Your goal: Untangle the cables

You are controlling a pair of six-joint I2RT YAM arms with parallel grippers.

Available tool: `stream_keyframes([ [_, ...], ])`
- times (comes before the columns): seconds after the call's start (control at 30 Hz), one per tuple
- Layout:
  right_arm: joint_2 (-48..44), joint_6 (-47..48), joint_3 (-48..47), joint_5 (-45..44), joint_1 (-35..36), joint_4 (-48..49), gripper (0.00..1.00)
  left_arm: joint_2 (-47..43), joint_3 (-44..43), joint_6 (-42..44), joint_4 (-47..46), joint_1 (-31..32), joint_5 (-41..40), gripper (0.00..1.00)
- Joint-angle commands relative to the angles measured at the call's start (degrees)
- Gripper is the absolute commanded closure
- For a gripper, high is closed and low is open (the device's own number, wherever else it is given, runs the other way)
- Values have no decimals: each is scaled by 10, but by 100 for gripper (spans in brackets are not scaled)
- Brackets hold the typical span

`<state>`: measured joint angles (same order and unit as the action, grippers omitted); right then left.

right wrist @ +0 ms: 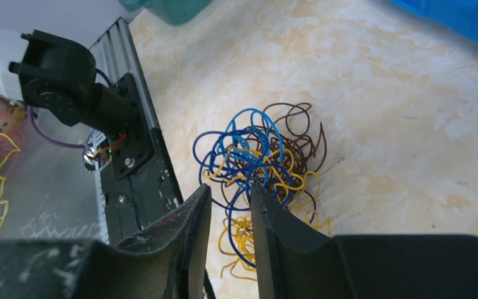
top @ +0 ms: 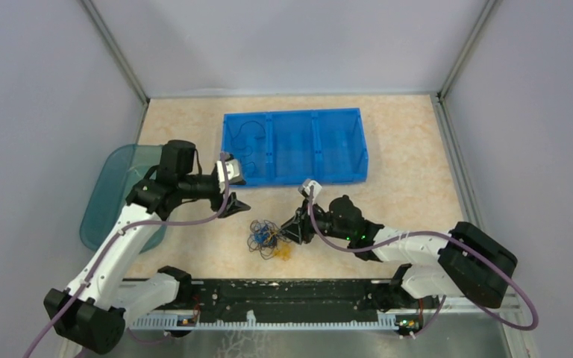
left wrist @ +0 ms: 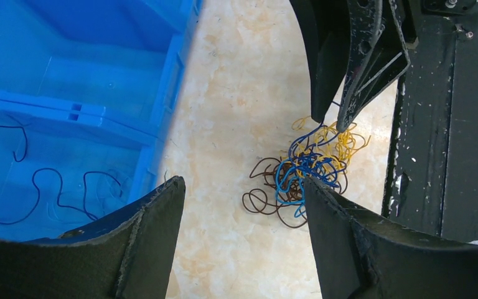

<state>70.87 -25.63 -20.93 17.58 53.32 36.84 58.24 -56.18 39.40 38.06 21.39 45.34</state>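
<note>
The cables [top: 268, 237] lie as one tangle of blue, yellow and dark brown wire on the table in front of the bin. My right gripper [top: 289, 228] is low at the tangle's right side. In the right wrist view its jaws [right wrist: 230, 187] stand a narrow gap apart, with blue and yellow strands of the cables [right wrist: 258, 156] running between them. My left gripper [top: 237, 207] hangs left of and above the tangle, near the bin's front corner. It is open [left wrist: 243, 182] and empty, and the cables [left wrist: 305, 168] lie beyond its right finger.
A blue three-part bin [top: 295, 113] stands behind the tangle, and a loose dark wire [left wrist: 43, 180] lies in its left compartment. A teal container [top: 108, 194] sits at the table's left edge. The black base rail [top: 283, 298] runs along the near edge.
</note>
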Motion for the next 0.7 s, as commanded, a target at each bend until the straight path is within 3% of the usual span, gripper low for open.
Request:
stream_keyframes([
  [0.0, 1, 15, -39, 31, -6, 13, 71, -26, 15, 22, -8, 1, 30, 24],
  [0.1, -3, 28, -55, 34, -6, -12, 69, -36, 18, 24, -9, 1, 42, 24],
  [0.2, -6, 43, -66, 30, -7, -47, 51, -41, 20, 24, -16, 1, 49, 24],
  [0.27, -6, 50, -66, 29, -7, -60, 47, -47, 23, 26, -23, 1, 51, 23],
  [0.67, -10, 56, -21, 29, -10, -66, 46, -56, 22, 30, -30, 1, 73, 22],
])
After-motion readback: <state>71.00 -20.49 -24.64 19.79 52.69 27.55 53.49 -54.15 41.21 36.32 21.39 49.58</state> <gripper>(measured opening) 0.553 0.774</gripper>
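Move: At the right hand's tips, a loop of the dark-blue cable already reaches up between the fingers; the blue cable's main clump lies about 5 cm to the hand's left, 1 cm back and some 6 cm below. The yellow cable lies about 4 cm back, 1 cm to that hand's left and 7 cm down, the brown cable roughly 8 cm left, level ahead and 7 cm below. From the idle left hand, the blue clump is some 9 cm back, 6 cm right and 16 cm down. Raising the dark-blue loop's spot by little more than 1 cm, the right hand then spreads its fingers from about a third to just over half open and sinks back some 2 cm, rolling roughly 5 degrees, with the loop left between the parted fingers. Meanwhile the empty, open left hand eases back and up, about 2 cm in all. ##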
